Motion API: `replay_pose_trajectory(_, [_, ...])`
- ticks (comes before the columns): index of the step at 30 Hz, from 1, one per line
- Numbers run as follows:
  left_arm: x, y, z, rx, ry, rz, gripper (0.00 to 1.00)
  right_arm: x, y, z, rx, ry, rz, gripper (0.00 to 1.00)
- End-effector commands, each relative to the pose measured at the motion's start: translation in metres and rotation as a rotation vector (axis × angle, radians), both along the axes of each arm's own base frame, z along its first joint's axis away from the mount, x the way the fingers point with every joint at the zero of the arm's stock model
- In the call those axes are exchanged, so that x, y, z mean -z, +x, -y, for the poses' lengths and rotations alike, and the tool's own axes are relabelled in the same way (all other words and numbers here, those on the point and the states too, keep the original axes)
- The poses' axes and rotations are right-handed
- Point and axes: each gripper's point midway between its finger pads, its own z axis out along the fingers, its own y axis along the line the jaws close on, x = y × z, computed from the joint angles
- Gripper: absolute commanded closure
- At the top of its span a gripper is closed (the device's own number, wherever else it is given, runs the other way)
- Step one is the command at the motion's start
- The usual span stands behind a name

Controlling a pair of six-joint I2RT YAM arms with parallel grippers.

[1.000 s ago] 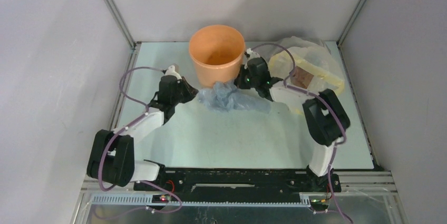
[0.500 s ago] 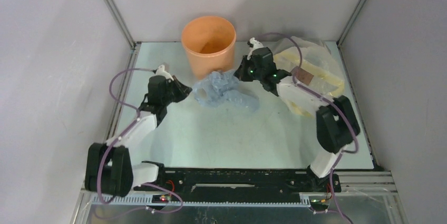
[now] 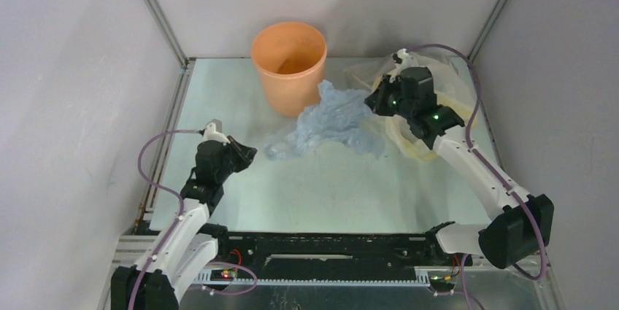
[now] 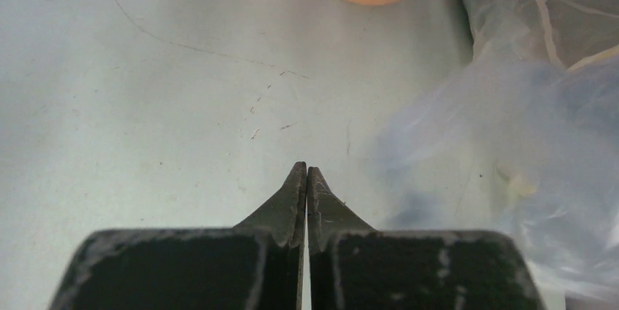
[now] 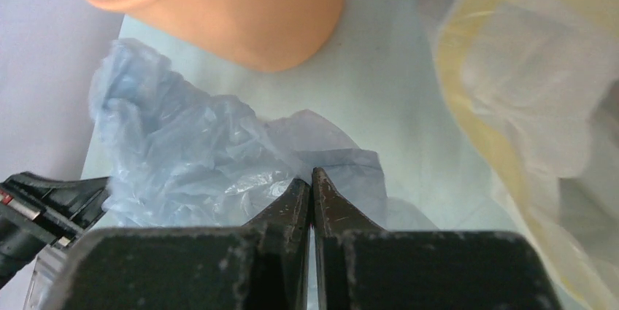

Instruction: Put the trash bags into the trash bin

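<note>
The trash bag (image 3: 328,120) is a wrinkled pale blue film stretched from the right of the orange trash bin (image 3: 288,66) down-left across the table. My right gripper (image 3: 372,98) is shut on its upper right end; in the right wrist view the film (image 5: 190,157) bunches at the closed tips (image 5: 311,179) below the bin (image 5: 241,11). My left gripper (image 3: 248,154) sits shut and empty at the near left, apart from the bag. In the left wrist view its tips (image 4: 306,171) meet over bare table, with the bag (image 4: 511,164) to the right.
A bulky clear-and-yellow plastic bundle (image 3: 456,87) lies at the back right under and behind the right arm, also filling the right of the right wrist view (image 5: 525,84). Enclosure walls stand close on the left, back and right.
The left arm has drawn back toward the near left, away from the bag. The right gripper has moved right, pulling the bag out into a long sheet. The bin shifted slightly left early on.
</note>
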Motion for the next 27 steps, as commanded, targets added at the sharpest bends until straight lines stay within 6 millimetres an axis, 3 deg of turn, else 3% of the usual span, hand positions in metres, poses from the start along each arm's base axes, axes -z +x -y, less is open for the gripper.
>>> replay_pose_trajectory(1, [-0.005, -0.005, -0.008, -0.036, 0.010, 0.001, 1.00, -0.006, -0.002, 0.031, 0.073, -0.025, 0.003, 0.95])
replay_pose_trajectory(8, [-0.015, -0.010, -0.007, -0.049, -0.041, 0.035, 1.00, -0.022, 0.005, 0.069, 0.187, -0.006, 0.035, 0.94])
replay_pose_trajectory(11, [-0.030, -0.010, 0.010, 0.049, -0.073, 0.082, 0.97, -0.024, -0.002, 0.055, 0.101, 0.017, 0.031, 0.95])
replay_pose_trajectory(15, [-0.043, -0.015, 0.028, 0.163, -0.036, 0.142, 0.65, -0.022, -0.021, 0.030, -0.011, 0.054, -0.012, 0.96])
replay_pose_trajectory(21, [-0.067, -0.023, 0.047, 0.239, 0.019, 0.249, 0.43, -0.038, -0.071, -0.016, -0.216, 0.125, -0.031, 0.98])
replay_pose_trajectory(24, [-0.084, -0.029, 0.047, 0.248, 0.020, 0.320, 0.37, -0.046, -0.094, -0.022, -0.276, 0.168, -0.062, 0.98])
replay_pose_trajectory(27, [-0.092, -0.035, 0.044, 0.237, 0.019, 0.364, 0.34, -0.039, -0.093, -0.013, -0.265, 0.171, -0.105, 0.99])
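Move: From the right hand, which already pinches the blue trash bag, the trash bin stands about 21 cm ahead and 21 cm to the left, its middle some 12 cm lower; a yellow-rimmed bag lies about 15 cm ahead, 18 cm right and 17 cm down. The blue bag's middle is about 20 cm right of the empty left hand, 8 cm ahead and 5 cm up; the bin is 29 cm ahead and 11 cm right of it. Keeping its pinch on the blue bag, the right hand carries it about 6 cm to the right, then reverses, swinging some 8 cm left and 8 cm back, away from the bin, rising slightly and turning counter-clockwise. The left hand, touching nothing, rises, shifts right and draws back, about 5 cm each way, tips up, turns clockwise and opens well over halfway. ##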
